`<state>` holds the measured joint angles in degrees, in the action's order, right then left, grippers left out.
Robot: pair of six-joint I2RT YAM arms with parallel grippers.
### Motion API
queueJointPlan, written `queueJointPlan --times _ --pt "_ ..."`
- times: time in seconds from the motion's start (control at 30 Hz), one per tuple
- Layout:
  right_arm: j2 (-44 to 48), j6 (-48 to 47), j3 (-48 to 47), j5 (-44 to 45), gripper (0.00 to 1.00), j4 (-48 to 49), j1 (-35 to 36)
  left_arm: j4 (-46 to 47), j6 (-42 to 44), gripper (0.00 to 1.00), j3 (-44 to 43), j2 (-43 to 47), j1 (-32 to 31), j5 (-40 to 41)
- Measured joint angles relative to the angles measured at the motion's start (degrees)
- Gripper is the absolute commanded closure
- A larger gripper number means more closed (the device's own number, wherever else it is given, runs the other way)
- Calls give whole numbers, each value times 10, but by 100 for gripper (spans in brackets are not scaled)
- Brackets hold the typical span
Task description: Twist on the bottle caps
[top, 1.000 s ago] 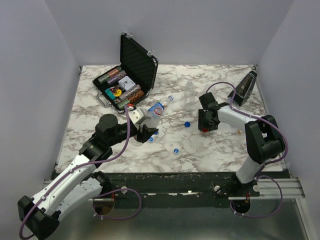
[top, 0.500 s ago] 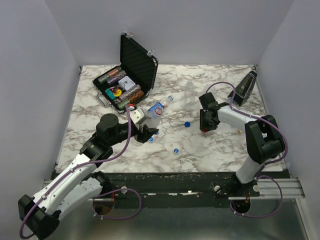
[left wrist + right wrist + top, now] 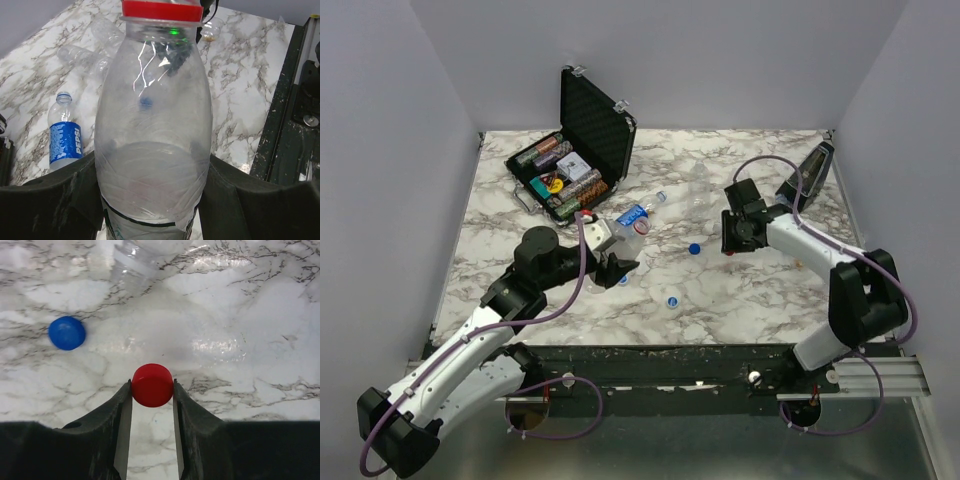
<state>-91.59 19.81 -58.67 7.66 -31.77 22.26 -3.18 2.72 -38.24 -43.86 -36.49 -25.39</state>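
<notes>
My left gripper (image 3: 152, 175) is shut on the body of a clear bottle (image 3: 152, 115) with a red ring at its neck, black fingers (image 3: 60, 195) pressed on both sides. From above, this gripper (image 3: 615, 262) sits left of centre. My right gripper (image 3: 152, 390) is shut on a red bottle cap (image 3: 152, 385), held just above the marble. It (image 3: 730, 245) hovers at centre right in the top view. A blue cap (image 3: 66, 332) lies to its left. More blue caps (image 3: 693, 248) (image 3: 672, 300) rest between the arms. An uncapped clear bottle (image 3: 695, 190) lies further back.
An open black case (image 3: 565, 175) of poker chips stands at the back left. A Pepsi bottle (image 3: 635, 217) lies near the left gripper. A dark wedge-shaped object (image 3: 810, 175) leans at the back right. The table's front edge (image 3: 285, 125) runs close on the right of the left wrist view.
The right gripper has closed on the red cap and carried it up off the marble, a little toward the back. The left arm has shifted slightly with its bottle.
</notes>
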Motion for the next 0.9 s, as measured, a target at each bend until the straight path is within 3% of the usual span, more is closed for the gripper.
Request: queueJointPlan --times 0.23,0.5,0.9 --pt "126 -51 -17 -26 62 -19 68 -31 29 31 0 -5 0 -27" --pt "251 -129 -55 -122 61 -40 150 -67 80 31 0 -3 0 -52" --pt "336 -236 -89 -283 60 -43 220 -72 106 34 0 -20 -40 -111"
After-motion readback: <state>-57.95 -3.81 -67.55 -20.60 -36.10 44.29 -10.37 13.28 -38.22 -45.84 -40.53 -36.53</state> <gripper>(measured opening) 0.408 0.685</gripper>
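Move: From the right hand, which already grips the red cap just off the table, the mouth of the bottle in the left hand is about 24 cm left, 9 cm back and 26 cm higher. A blue cap sits some 9 cm left and 3 cm ahead, a white-rimmed cap 15 cm left and 13 cm back, the Pepsi bottle 25 cm left and 14 cm ahead. From the left hand the red cap is roughly 28 cm right, 13 cm ahead and 18 cm lower. Lift the pinched red cap about 24 cm with the right gripper while sweeping it back and left, some 14 cm each, towards the open bottle mouth, swinging the fingers from pointing down to pointing left and slightly down. Keep the left gripper's hold on the bottle and ease it back and down a few centimetres, turning it clockwise. ##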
